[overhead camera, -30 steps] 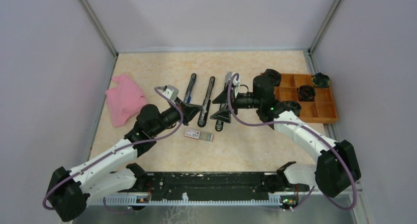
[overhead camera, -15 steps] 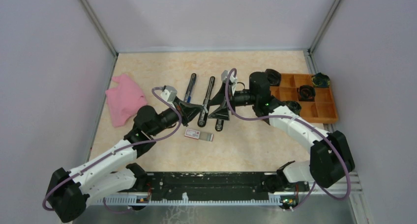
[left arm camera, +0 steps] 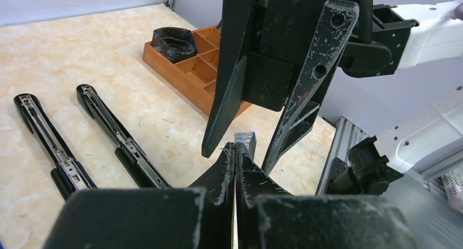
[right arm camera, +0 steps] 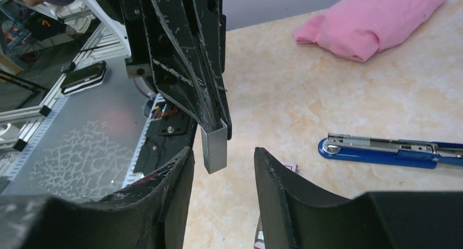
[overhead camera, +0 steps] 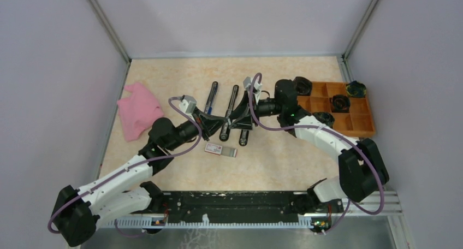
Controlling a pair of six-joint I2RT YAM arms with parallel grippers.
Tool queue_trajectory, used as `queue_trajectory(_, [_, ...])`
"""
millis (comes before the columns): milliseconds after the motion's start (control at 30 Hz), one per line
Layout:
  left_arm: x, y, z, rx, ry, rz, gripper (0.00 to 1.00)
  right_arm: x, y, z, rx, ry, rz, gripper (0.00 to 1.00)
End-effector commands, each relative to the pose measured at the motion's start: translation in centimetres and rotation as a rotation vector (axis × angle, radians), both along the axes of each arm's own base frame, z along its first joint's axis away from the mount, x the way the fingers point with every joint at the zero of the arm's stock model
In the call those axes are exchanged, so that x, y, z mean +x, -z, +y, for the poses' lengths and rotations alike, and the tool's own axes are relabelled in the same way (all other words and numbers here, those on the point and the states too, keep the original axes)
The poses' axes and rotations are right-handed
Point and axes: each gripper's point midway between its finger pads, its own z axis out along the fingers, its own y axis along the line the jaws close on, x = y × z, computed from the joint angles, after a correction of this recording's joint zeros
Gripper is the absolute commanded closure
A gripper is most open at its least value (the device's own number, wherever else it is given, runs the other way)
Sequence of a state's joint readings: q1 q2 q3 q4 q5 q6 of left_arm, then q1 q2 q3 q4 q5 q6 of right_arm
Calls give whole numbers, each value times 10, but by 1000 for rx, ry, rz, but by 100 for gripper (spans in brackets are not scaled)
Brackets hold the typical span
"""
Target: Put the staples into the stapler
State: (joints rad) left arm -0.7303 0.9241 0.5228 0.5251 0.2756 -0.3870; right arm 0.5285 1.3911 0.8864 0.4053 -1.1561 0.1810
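My left gripper (overhead camera: 221, 120) (left arm camera: 235, 146) is shut on a short grey staple strip (left arm camera: 247, 138), held above the table. In the right wrist view the strip (right arm camera: 214, 146) hangs from the left fingers (right arm camera: 196, 85). My right gripper (overhead camera: 236, 117) (right arm camera: 223, 157) is open, with a finger on each side of the strip and not touching it. The white and red staple box (overhead camera: 221, 149) lies on the table below. Three staplers lie opened flat behind the grippers: a blue-based one (overhead camera: 211, 99) (right arm camera: 382, 150) and two black ones (overhead camera: 231, 104) (left arm camera: 117, 137).
A pink cloth (overhead camera: 137, 110) lies at the left. An orange compartment tray (overhead camera: 349, 115) with black items stands at the right. The end of a black stapler (overhead camera: 243, 137) lies near the box. The metal front rail (overhead camera: 229, 205) runs along the near edge.
My right gripper has moved left toward the left gripper, so its open fingers now straddle the held staple strip. The left arm has barely moved.
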Motion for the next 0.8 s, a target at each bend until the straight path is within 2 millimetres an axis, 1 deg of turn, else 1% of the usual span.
queue_trajectory(0, [-3,-8,-1,-34,20,-24,100,-5,-25,6,69,-55,-83,57])
queue_trajectory(67, [-3,-7,-1,-37,22,-23,100,-6,-27,6,76,-65,-85,59])
queue_trajectory(133, [-4,-8,-1,-42,24,-22,100,-6,-27,7,76,-66,-81,67])
queue_trajectory(267, [-3,-8,-1,-43,21,-21,99,-7,-25,6,69,-66,-73,77])
queue_trajectory(367, [-1,-5,2,-32,0,-14,93,-6,-22,5,54,-53,-81,82])
queue_trajectory(433, [0,-3,5,-23,-16,-6,85,-4,-18,4,30,-37,-87,83])
queue_trajectory(667, [6,5,16,32,-93,94,47,8,-3,-1,-85,48,-136,84])
queue_trajectory(700, [7,6,16,43,-99,117,43,8,-1,0,-103,53,-147,84])
queue_trajectory(767, [9,8,16,66,-111,165,39,9,5,1,-142,69,-172,84])
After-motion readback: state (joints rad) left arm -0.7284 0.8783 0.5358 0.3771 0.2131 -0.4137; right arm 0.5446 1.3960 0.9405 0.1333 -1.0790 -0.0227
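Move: Between the two grippers hangs the staple strip, pinched in the left fingertips with its middle about 2 cm to that hand's right and 1 cm below. From the right hand it is about 2 cm left, nearly level. Some 22 cm below the right hand lie the middle black stapler, about 15 cm ahead and 1 cm left, the right black stapler, 14 cm ahead and 6 cm right, and the staple box, about 1 cm back and 5 cm left. Closing its half-open fingers on the strip's free end while rising about 1 cm, the right hand pinches it as the left stays put and shut. Then the left fingers open well over halfway and let go, the hand easing down and leftward about 1.5 cm; the right sinks roughly 3 cm with the strip, its fingertips dipping slightly. ##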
